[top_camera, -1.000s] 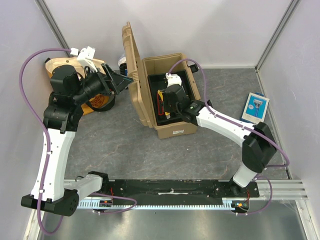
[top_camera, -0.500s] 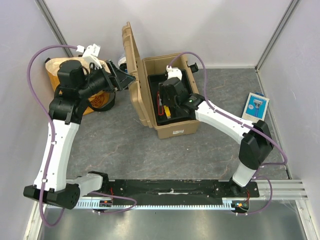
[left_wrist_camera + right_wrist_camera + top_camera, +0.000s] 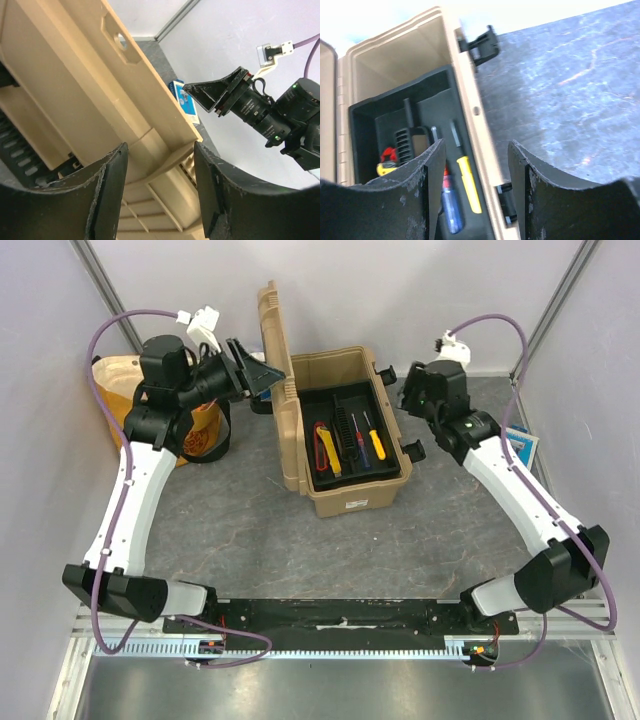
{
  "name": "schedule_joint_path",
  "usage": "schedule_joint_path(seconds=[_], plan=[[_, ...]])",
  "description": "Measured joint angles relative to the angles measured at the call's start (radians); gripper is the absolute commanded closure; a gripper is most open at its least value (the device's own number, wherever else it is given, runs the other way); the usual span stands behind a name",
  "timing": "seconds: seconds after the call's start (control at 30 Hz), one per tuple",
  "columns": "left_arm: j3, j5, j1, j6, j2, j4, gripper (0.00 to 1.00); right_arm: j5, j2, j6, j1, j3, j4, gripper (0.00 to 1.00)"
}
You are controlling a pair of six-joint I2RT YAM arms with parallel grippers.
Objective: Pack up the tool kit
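The tan toolbox (image 3: 352, 495) stands open mid-table, its lid (image 3: 283, 415) upright on the left. Its black inner tray (image 3: 352, 468) holds red and yellow cutters (image 3: 322, 448), a red-and-blue screwdriver (image 3: 361, 440) and a yellow-handled screwdriver (image 3: 376, 444). My left gripper (image 3: 268, 375) is at the lid's top edge. In the left wrist view its part-shut jaws (image 3: 159, 150) straddle the lid's rim (image 3: 165, 160) with no clear gaps. My right gripper (image 3: 408, 395) hangs open and empty just to the right of the box.
A yellow cloth bag (image 3: 195, 432) sits left of the lid, behind my left arm. A flat blue-white packet (image 3: 521, 441) lies at the right, partly behind my right arm. Black latches (image 3: 413, 450) stick out from the box's right side. Walls close in the table.
My right gripper has opened, risen out of the tray and drawn back to the right. The left gripper has moved right onto the lid's top edge, and the lid stands further right.
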Motion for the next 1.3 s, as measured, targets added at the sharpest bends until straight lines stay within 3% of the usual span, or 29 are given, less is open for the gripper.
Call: schedule_joint_path(seconds=[0.63,0.83,1.1,1.3], plan=[[0.119,0.06,-0.203,-0.096,0.255,0.261,0.39,-0.135,-0.055,0.164,-0.354,-0.27,-0.016,0.42],[0.138,0.074,-0.248,-0.109,0.328,0.229,0.39,-0.185,-0.076,0.214,-0.392,-0.314,-0.014,0.41],[0.272,0.079,-0.341,-0.116,0.44,0.187,0.39,-0.333,-0.077,0.294,-0.519,-0.473,0.031,0.41],[0.293,-0.006,-0.388,-0.006,0.439,0.082,0.38,-0.497,-0.05,0.344,-0.539,-0.63,0.135,0.39]])
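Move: The lid stands nearly upright with its upper rim already at the left fingertips; its middle is about 6 cm ahead, 2 cm right and 11 cm below. The open case, with the tool tray inside, lies about 15 cm to the right of this hand, 4 cm ahead and 30 cm below. From the right hand the lid's middle is 26 cm left and 1 cm back, level in height; the near latch is 8 cm back, 3 cm right and 13 cm below. With its fingers open and already against the outer face of the lid near its rim, the left hand sweeps about 18 cm to the right over the case, first level and then sinking a little, its wrist turning some 20 degrees clockwise, to tip the lid over onto the case; by the end it is over the lid, apparently clear of it. Meanwhile the empty right hand, fingers still open, gets out of the lid's way, going right first, then steeply down by over 20 cm and somewhat back to a low place beside the case's latch side, its wrist pitching the fingers downward and rolling left side up. ##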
